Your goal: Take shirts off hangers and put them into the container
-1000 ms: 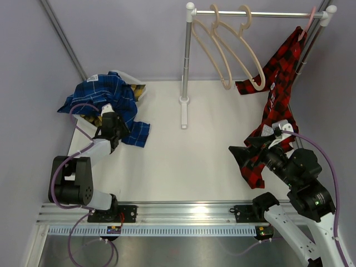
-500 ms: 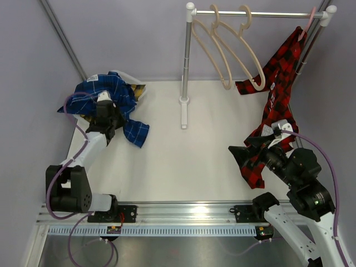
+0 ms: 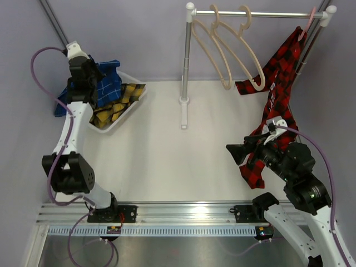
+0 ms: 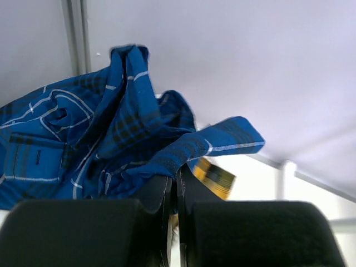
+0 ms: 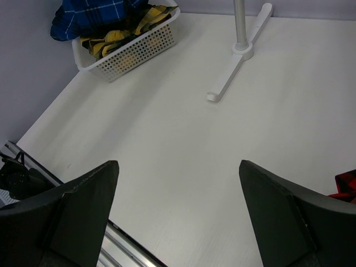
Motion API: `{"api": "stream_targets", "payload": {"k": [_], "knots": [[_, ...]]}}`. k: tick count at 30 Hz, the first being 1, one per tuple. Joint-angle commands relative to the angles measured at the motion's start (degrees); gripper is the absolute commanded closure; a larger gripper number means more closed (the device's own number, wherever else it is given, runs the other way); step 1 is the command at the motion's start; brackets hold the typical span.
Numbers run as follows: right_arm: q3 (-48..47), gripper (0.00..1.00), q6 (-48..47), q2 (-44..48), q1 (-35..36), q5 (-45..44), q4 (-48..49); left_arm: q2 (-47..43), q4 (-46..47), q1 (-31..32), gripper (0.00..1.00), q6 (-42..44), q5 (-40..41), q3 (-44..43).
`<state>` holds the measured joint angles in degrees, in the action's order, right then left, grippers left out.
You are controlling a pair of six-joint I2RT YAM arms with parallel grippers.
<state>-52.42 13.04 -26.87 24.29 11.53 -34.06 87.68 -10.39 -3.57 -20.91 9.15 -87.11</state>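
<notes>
My left gripper (image 3: pixel 90 89) is raised at the far left, shut on the blue shirt (image 3: pixel 107 83), which hangs bunched from it over the container's left end. In the left wrist view the blue shirt (image 4: pixel 111 139) drapes over the shut gripper (image 4: pixel 173 183). The white container (image 3: pixel 127 111) holds the yellow-and-black shirt (image 3: pixel 114 105). The red-and-black shirt (image 3: pixel 278 72) hangs from the pinkish hanger (image 3: pixel 308 22) at the right of the rack. Two bare beige hangers (image 3: pixel 222 50) hang beside it. My right gripper (image 3: pixel 243 156) is open next to the red shirt's lower end, with nothing between its fingers (image 5: pixel 83 206).
The white-and-steel rack (image 3: pixel 186 55) stands at the back centre, its foot (image 5: pixel 239 50) running forward on the white table. Slanted metal poles and grey walls close in both back corners. A metal rail (image 3: pixel 183 214) runs along the near edge.
The left gripper closed on the blue shirt and lifted it up and back, off the table's left side to above the container's left end, uncovering the yellow shirt. The right arm barely moved.
</notes>
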Motion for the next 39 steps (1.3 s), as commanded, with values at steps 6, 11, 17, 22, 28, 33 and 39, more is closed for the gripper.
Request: {"api": "stream_targets", "payload": {"k": [6, 11, 17, 22, 28, 33, 39], "knots": [[-0.92, 0.00, -1.17, -4.06, 0.67, -0.72, 1.28, 16.28, 0.83, -1.96, 0.93, 3.07, 4.65, -2.45], [-0.93, 0.01, -1.17, -5.03, 0.67, -0.72, 1.11, 22.88, -3.40, -1.96, 0.93, 0.52, 3.07, -1.58], [-0.66, 0.00, -0.91, -4.51, 0.67, 0.16, 1.37, 24.55, -5.51, -1.96, 0.79, 0.42, 2.90, 1.68], [-0.57, 0.01, -0.73, -3.63, 0.67, 0.42, 1.28, 21.76, -9.64, -1.96, 0.58, 1.48, -0.79, -0.86], [-0.31, 0.01, -0.56, -2.22, 0.67, 0.69, 1.28, 9.03, -10.70, -1.96, 0.21, -0.62, -1.85, -1.48], [-0.31, 0.00, -0.47, -1.60, 0.67, 1.21, 1.28, 2.50, -12.01, -2.05, 0.10, -2.47, 1.39, -1.22], [-0.22, 0.01, -0.56, -0.81, 0.67, 1.30, 1.02, -1.81, -12.46, -3.89, 0.08, -6.94, 11.14, 3.26]]}}
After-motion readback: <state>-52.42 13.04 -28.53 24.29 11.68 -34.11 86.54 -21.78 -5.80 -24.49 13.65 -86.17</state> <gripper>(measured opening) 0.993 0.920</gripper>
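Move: The left gripper is already shut on the blue shirt's edge. The container's middle lies about 27 cm below it, some 3 cm ahead and 5 cm to the left, with the yellow shirt in it about 2 cm ahead, 1 cm right and 26 cm down. The rack's left foot stands roughly 35 cm to the right and 1 cm back. From the idle right gripper, the container is about 34 cm ahead and 58 cm left. Bring the left gripper down into the container with the held edge of the blue shirt, about 22 cm, first easing some 5 cm forward while the fingers tip downward. Open wide there to let go of the cloth, then lift straight off it some 18 cm, drawing back towards the base and levelling the fingers again. ##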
